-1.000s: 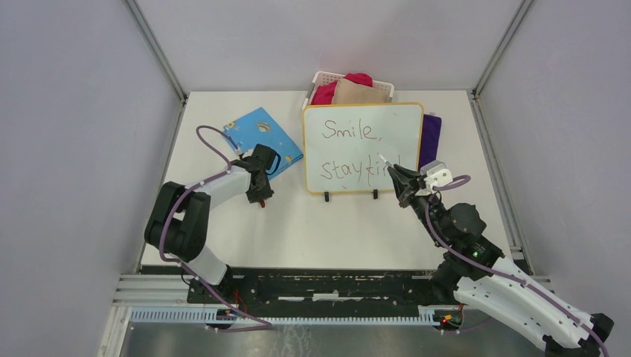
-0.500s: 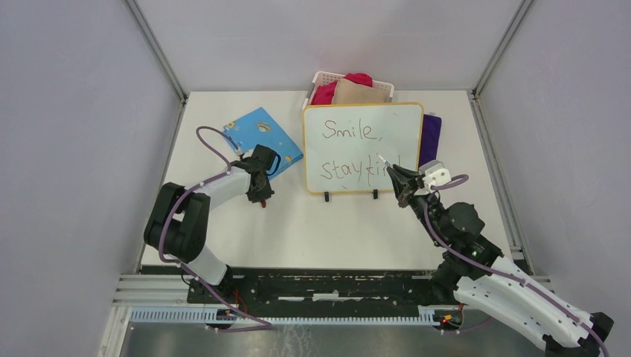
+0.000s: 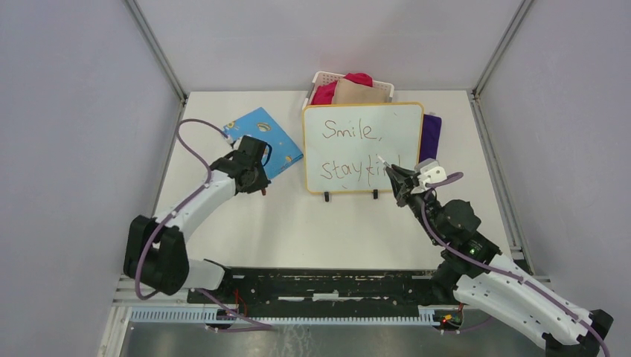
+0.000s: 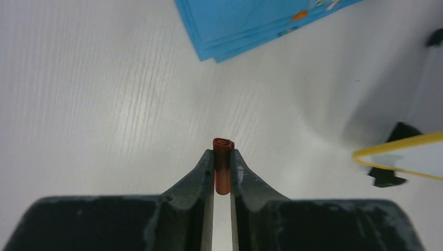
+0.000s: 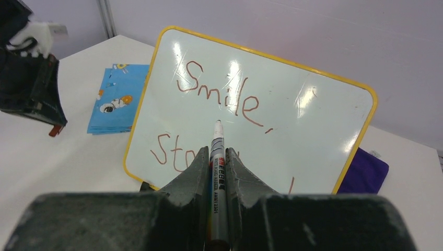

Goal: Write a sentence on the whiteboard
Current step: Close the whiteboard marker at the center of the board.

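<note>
The whiteboard (image 3: 405,137) stands upright on small black feet at mid-table; its yellow-framed face also fills the right wrist view (image 5: 313,120). The sentence (image 3: 350,132) reads "Smile," over "stay kind" in thin dark-red strokes. My right gripper (image 5: 217,154) is shut on a grey marker (image 5: 217,167), whose tip points at the board near the lower line's end. Left of the board, my left gripper (image 4: 223,154) is shut on a small red marker cap (image 4: 222,175) just above the table. In the top view the left gripper (image 3: 258,186) is beside the blue card.
A blue card (image 3: 262,134) lies flat left of the board. A purple cloth (image 3: 430,137) lies behind the board's right edge. A white basket (image 3: 321,78) with red and beige cloths sits at the back. Grey enclosure walls ring the table.
The left gripper closed on the red cap, and the left arm lifted it, swinging its elbow left. The right arm and marker barely moved.
</note>
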{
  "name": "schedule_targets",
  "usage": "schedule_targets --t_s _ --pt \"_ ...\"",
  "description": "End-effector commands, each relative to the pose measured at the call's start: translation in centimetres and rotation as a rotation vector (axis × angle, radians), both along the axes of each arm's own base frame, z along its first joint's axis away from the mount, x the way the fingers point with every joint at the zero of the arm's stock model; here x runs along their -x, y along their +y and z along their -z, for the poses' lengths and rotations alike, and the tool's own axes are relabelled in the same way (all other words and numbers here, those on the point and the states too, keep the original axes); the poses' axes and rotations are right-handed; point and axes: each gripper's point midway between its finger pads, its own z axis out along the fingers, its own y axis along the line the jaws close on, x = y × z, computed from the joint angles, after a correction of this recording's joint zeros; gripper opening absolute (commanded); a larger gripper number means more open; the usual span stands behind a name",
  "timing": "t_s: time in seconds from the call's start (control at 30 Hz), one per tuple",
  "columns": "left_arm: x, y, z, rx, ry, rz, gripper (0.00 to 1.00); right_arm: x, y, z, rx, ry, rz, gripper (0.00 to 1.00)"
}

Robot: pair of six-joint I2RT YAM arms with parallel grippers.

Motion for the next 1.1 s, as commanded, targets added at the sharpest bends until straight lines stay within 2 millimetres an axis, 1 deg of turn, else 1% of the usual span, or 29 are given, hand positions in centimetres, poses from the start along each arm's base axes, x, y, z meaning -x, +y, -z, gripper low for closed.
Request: schedule_targets --t_s 0.0,0.13,0.23,0.4,0.57,0.6,0.67,0.73,0.8,0.9,0.97,1.03,1.07 --pt "-2.3 -1.6 -7.8 0.136 -0.221 -0.025 0.02 -0.3 -0.5 -3.2 -0.015 -0.056 0.032 0.00" --pt "-3.0 -3.4 -12.2 0.285 -0.385 0.002 0.02 -0.5 0.0 -4.6 0.000 -0.075 0.019 0.00" --pt "-3.4 -5.2 -15.8 0.421 -0.511 0.055 0.02 -0.5 0.9 -5.4 -0.008 -0.083 -0.013 0.00" --pt "-3.6 -8.1 -20.7 0.647 -0.680 0.132 0.02 -0.4 2.4 -7.3 -0.056 -0.106 -0.077 0.00" --pt "-4.1 -10.9 -24.5 0.911 -0.781 0.172 0.02 -0.7 4.0 -10.2 -0.108 -0.146 -0.125 0.00" --pt "-4.2 -11.3 -25.7 0.978 -0.808 0.177 0.02 -0.7 4.2 -11.1 -0.119 -0.162 -0.131 0.00" --pt "-4.2 -12.1 -27.2 1.056 -0.837 0.201 0.02 -0.9 4.6 -12.8 -0.141 -0.196 -0.140 0.00" --pt "-4.0 -12.5 -28.8 1.108 -0.882 0.226 0.02 -1.0 4.8 -14.6 -0.165 -0.229 -0.135 0.00" --pt "-3.8 -12.4 -30.6 1.153 -0.939 0.236 0.02 -0.9 4.9 -16.4 -0.189 -0.269 -0.121 0.00" --pt "-3.4 -12.1 -33.5 1.221 -1.020 0.245 0.02 -0.1 5.2 -18.9 -0.209 -0.344 -0.086 0.00" --pt "-3.2 -12.0 -35.0 1.254 -1.049 0.249 0.02 1.1 6.0 -20.3 -0.213 -0.391 -0.077 0.00" --pt "-3.1 -12.1 -36.2 1.284 -1.058 0.251 0.02 2.5 7.1 -20.9 -0.201 -0.432 -0.078 0.00" --pt "-3.0 -12.1 -36.7 1.298 -1.061 0.249 0.02 3.1 7.5 -20.8 -0.186 -0.449 -0.071 0.00"
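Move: The red cap, already pinched in the left fingers just above the table, lies from the right hand, which holds the marker, roughly 6 cm farther out, 36 cm to the left and 22 cm lower. From the left hand the marker is thus some 5 cm back, 35 cm right and 22 cm up. The whiteboard's middle lies about 18 cm ahead of the right hand, 5 cm left and 22 cm below. The blue book is about 19 cm straight ahead of the left hand, 7 cm below. Rising fast, the left hand carries the cap up about 30 cm and to the right, slightly forward, towards the marker, while its wrist swings the fingers from pointing down to roughly level and rightward. The right hand lifts the marker too, some 16 cm up and 8 cm left, tilting its tip upward, easing back at the end; both grips stay shut. ##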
